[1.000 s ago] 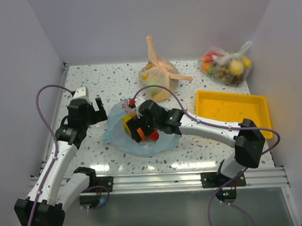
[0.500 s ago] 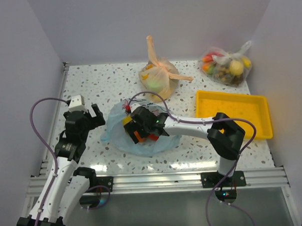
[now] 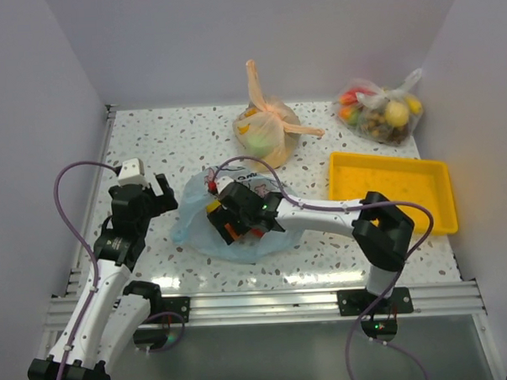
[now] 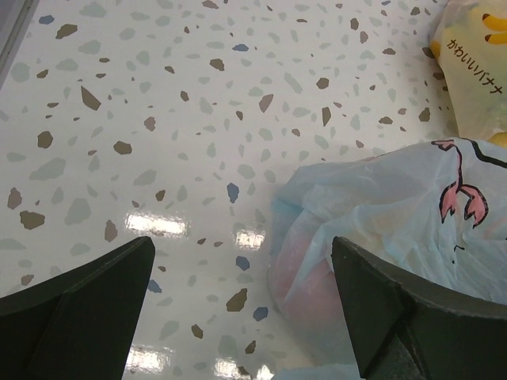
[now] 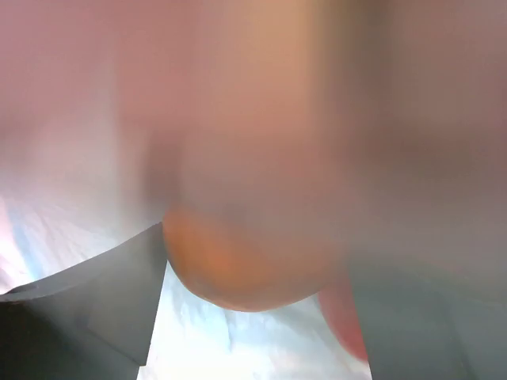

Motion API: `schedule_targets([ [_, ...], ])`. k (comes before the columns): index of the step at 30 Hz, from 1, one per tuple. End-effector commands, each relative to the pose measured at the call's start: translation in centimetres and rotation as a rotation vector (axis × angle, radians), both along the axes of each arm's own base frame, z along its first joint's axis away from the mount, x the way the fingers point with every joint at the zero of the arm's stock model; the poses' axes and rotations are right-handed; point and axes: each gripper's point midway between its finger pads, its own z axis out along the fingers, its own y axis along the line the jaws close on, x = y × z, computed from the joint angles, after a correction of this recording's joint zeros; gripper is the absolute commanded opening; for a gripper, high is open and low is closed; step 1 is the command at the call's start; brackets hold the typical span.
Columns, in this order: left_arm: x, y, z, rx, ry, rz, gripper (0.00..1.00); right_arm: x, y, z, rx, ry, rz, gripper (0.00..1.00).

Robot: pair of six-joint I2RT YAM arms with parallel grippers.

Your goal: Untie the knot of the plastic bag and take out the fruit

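The light blue plastic bag (image 3: 200, 230) lies slack on the table with its mouth open; no knot shows. My right gripper (image 3: 230, 220) is inside the bag among the fruit: a yellow piece (image 3: 212, 206), an orange piece (image 3: 229, 233) and a red piece (image 3: 257, 234). In the blurred right wrist view the orange fruit (image 5: 238, 269) fills the gap between my fingers (image 5: 103, 317) and touches both. My left gripper (image 3: 150, 194) is open and empty just left of the bag. The left wrist view shows the bag (image 4: 380, 214) with a pink fruit (image 4: 309, 281) under the plastic.
An orange translucent bag (image 3: 268, 130) with tied handles stands behind the blue bag, and it also shows in the left wrist view (image 4: 475, 47). A clear bag of fruit (image 3: 381, 113) is at the back right. A yellow tray (image 3: 388, 157) sits on the right.
My right gripper has pushed a little left and deeper into the blue bag, its elbow folding in. My left gripper has drawn back slightly toward the near left.
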Motion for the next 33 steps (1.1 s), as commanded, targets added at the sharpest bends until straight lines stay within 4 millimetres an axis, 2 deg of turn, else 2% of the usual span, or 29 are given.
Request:
schedule_targets([
  [1,0.8,0.2,2.0,0.008,-0.072,0.002,1.0,0.5,-0.2,7.0,0.097,-0.1,-0.001,0.53],
  [5,0.8,0.2,1.9,0.01,-0.067,0.003,1.0,-0.5,-1.3,11.3,0.109,-0.111,0.051,0.53],
  [6,0.8,0.2,1.8,0.009,-0.065,0.004,1.0,-0.9,-2.4,12.2,0.082,-0.112,0.053,0.53],
  [7,0.8,0.3,1.9,0.009,-0.066,0.005,1.0,-0.6,-2.5,14.2,0.094,-0.143,0.065,0.52],
  [9,0.8,0.2,1.8,0.01,-0.064,0.003,1.0,-0.9,-4.0,16.4,0.085,-0.173,0.065,0.52],
  [11,0.8,0.2,1.9,0.008,-0.067,0.004,1.0,0.2,-5.4,19.2,0.091,-0.234,0.022,0.52],
  [12,0.8,0.2,1.9,0.009,-0.067,0.002,1.0,1.5,-6.8,20.1,0.093,-0.246,-0.025,0.52],
  [13,0.8,0.2,1.8,0.008,-0.066,0.001,1.0,1.9,-8.0,21.5,0.112,-0.254,-0.061,0.52],
  [14,0.8,0.2,1.8,0.008,-0.066,-0.001,1.0,2.7,-9.2,22.0,0.121,-0.26,-0.1,0.52],
  [15,0.9,0.1,1.8,0.007,-0.062,-0.004,1.0,4.7,-11.4,22.4,0.123,-0.268,-0.185,0.52],
  [17,0.8,0.1,1.7,0.005,-0.061,-0.006,1.0,6.1,-14.4,23.4,0.146,-0.296,-0.286,0.52],
  [18,0.8,0.0,1.8,0.003,-0.064,-0.005,1.0,7.7,-16.7,24.0,0.154,-0.318,-0.366,0.53],
  [19,0.8,0.0,1.7,0.004,-0.061,-0.007,1.0,8.4,-18.0,23.7,0.155,-0.321,-0.42,0.53],
  [20,0.8,0.0,1.7,0.004,-0.062,-0.007,1.0,8.9,-19.7,24.1,0.172,-0.336,-0.476,0.53],
  [21,0.8,0.0,1.8,0.003,-0.064,-0.009,1.0,10.4,-22.6,24.0,0.173,-0.34,-0.572,0.53],
  [23,0.9,-0.1,1.7,0.002,-0.059,-0.014,1.0,11.6,-25.6,22.9,0.194,-0.321,-0.695,0.52],
  [24,0.8,-0.1,1.6,0.002,-0.057,-0.013,1.0,12.4,-28.5,22.6,0.203,-0.313,-0.78,0.52],
  [26,0.9,-0.1,1.6,0.001,-0.057,-0.014,1.0,13.1,-31.1,20.6,0.22,-0.276,-0.888,0.52],
  [27,0.9,-0.1,1.6,0.002,-0.056,-0.014,1.0,13.9,-33.7,20.2,0.24,-0.277,-0.963,0.52],
  [28,0.9,-0.1,1.6,0.002,-0.056,-0.014,1.0,13.9,-34.8,18.2,0.245,-0.233,-1.021,0.52],
  [29,0.9,-0.1,1.6,0.002,-0.056,-0.014,1.0,14.1,-36.1,17.4,0.253,-0.224,-1.067,0.53],
  [30,0.9,-0.2,1.6,0.001,-0.057,-0.016,1.0,14.2,-38.7,16.6,0.254,-0.219,-1.149,0.53],
  [31,0.9,-0.2,1.6,0.001,-0.057,-0.017,1.0,14.3,-40.0,14.9,0.27,-0.195,-1.208,0.53],
  [32,0.9,-0.2,1.6,0.0,-0.057,-0.019,1.0,14.3,-41.2,14.0,0.279,-0.182,-1.252,0.54],
  [33,0.9,-0.2,1.6,-0.001,-0.057,-0.02,1.0,14.6,-43.3,13.6,0.304,-0.194,-1.319,0.54],
])
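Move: The right hand already grips the orange fruit low in the opened blue plastic bag; the yellow tray it is bound for has its middle some 45 cm to the right, 9 cm ahead and about 3 cm lower. Inside the bag, a yellow fruit lies 5 cm ahead and 3 cm left, a red fruit about 7 cm right and 1 cm ahead. A clear fruit bag stands roughly 20 cm beyond the tray's middle. From the idle left hand, the tray is around 60 cm right and 4 cm ahead, 14 cm below. Keep the right fingers shut on the orange fruit and lift it nearly straight up out of the blue bag, then swing right about 40 cm and some 13 cm forward over the yellow tray. Top out around 24 cm up, sink about 10 cm again as you arrive, and turn the hand clockwise nearly 70 degrees on the way. ##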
